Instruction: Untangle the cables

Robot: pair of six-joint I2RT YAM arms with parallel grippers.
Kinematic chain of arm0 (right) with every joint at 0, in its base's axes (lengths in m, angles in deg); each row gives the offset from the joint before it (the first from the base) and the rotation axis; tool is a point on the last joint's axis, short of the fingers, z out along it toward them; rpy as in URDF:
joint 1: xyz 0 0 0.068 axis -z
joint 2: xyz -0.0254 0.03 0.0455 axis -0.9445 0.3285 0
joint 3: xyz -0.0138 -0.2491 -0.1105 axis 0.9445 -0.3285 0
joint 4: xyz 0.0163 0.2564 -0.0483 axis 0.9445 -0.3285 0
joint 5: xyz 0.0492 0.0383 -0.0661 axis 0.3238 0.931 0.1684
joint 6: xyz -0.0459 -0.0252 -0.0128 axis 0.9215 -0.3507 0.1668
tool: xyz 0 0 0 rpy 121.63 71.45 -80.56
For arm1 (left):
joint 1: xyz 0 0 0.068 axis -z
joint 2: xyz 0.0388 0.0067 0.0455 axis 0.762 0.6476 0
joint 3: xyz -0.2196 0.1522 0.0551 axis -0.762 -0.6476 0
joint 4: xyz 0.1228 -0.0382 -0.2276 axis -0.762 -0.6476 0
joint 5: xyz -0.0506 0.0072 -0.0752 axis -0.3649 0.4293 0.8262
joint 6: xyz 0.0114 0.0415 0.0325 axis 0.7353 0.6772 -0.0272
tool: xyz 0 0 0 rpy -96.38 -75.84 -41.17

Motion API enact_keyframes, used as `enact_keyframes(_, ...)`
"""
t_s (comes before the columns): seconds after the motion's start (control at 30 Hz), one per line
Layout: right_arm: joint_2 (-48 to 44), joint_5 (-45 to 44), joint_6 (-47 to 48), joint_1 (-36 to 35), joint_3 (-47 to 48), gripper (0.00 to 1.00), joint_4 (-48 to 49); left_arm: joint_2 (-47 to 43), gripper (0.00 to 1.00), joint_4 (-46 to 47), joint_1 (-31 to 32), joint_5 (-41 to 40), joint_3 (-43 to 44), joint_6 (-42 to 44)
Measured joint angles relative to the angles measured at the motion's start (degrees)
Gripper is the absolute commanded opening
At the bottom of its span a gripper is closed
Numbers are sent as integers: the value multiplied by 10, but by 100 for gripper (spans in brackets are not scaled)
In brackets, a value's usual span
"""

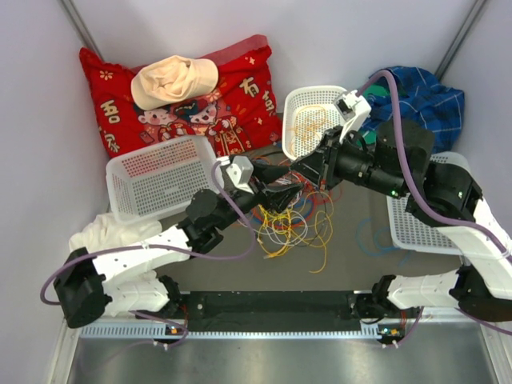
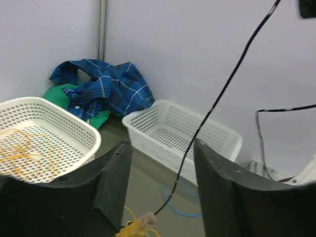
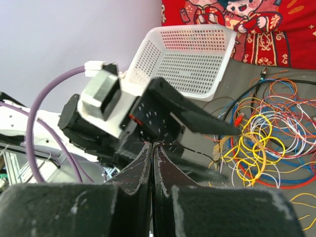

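The cables (image 1: 292, 220) lie in a loose tangle of yellow, red, blue, white and orange wire at the table's middle, and show again in the right wrist view (image 3: 266, 128). My right gripper (image 1: 308, 170) (image 3: 152, 144) is shut on a thin black cable (image 2: 217, 98). That cable runs taut from it down to the tangle. My left gripper (image 1: 280, 192) (image 2: 162, 148) hangs well above the tangle. It is open, and the black cable passes through the gap without touching either finger. A yellow plug (image 2: 136, 227) sits below the fingers.
A white basket (image 1: 156, 180) stands at the left. A second (image 1: 308, 120), tilted, holds a few orange wires, and a third (image 1: 420, 228) is under the right arm. A blue cable loop (image 1: 376, 240) lies apart. A red pillow (image 1: 232, 104) and a plaid cloth (image 1: 424, 96) line the back.
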Motion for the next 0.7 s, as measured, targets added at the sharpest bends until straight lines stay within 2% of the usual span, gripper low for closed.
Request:
enact_keyframes(0.03,0,0,0,0,-1,0,0,9,33,-7,0,-2,8,5)
enact_keyframes(0.07,-2,0,0,0,-4,0,3,16,15,-13,0,-2,16,9)
enact_keyframes(0.13,-6,0,0,0,-9,0,3,26,1,-29,0,-4,31,13)
enact_keyframes(0.23,-14,-1,0,0,-14,0,3,30,0,-53,0,-11,45,26)
enact_keyframes(0.33,-23,-5,0,0,-15,51,2,26,0,-61,1,-22,49,29)
enact_keyframes(0.37,-27,-7,3,0,-16,74,6,23,0,-73,2,-30,50,29)
enact_keyframes(0.47,-50,-17,2,0,-33,99,17,14,0,-130,2,-63,70,25)
enact_keyframes(0.7,-141,-88,18,0,-136,98,51,7,0,-313,1,-156,246,12)
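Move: The black cable, hanging from the right hand's shut fingers, already runs between the left hand's open ones, about 1 cm ahead and 1 cm right of its hand point. The tangle's middle lies about 8 cm ahead of the left hand, 3 cm to its left and 35 cm below; the white basket is some 30 cm ahead, 8 cm right and 33 cm below. From the right hand, that stretch of cable is about 5 cm ahead and 8 cm below. Forward and slightly right, the left hand eases 1–2 cm while its fingers shut on the black cable; only then do the right fingers open fully and let go, that hand backing off about 6 cm to its right. Keeping its pinch, the left hand then lifts some 7 cm, also going forward and left, and turns about 15 degrees counter-clockwise. ##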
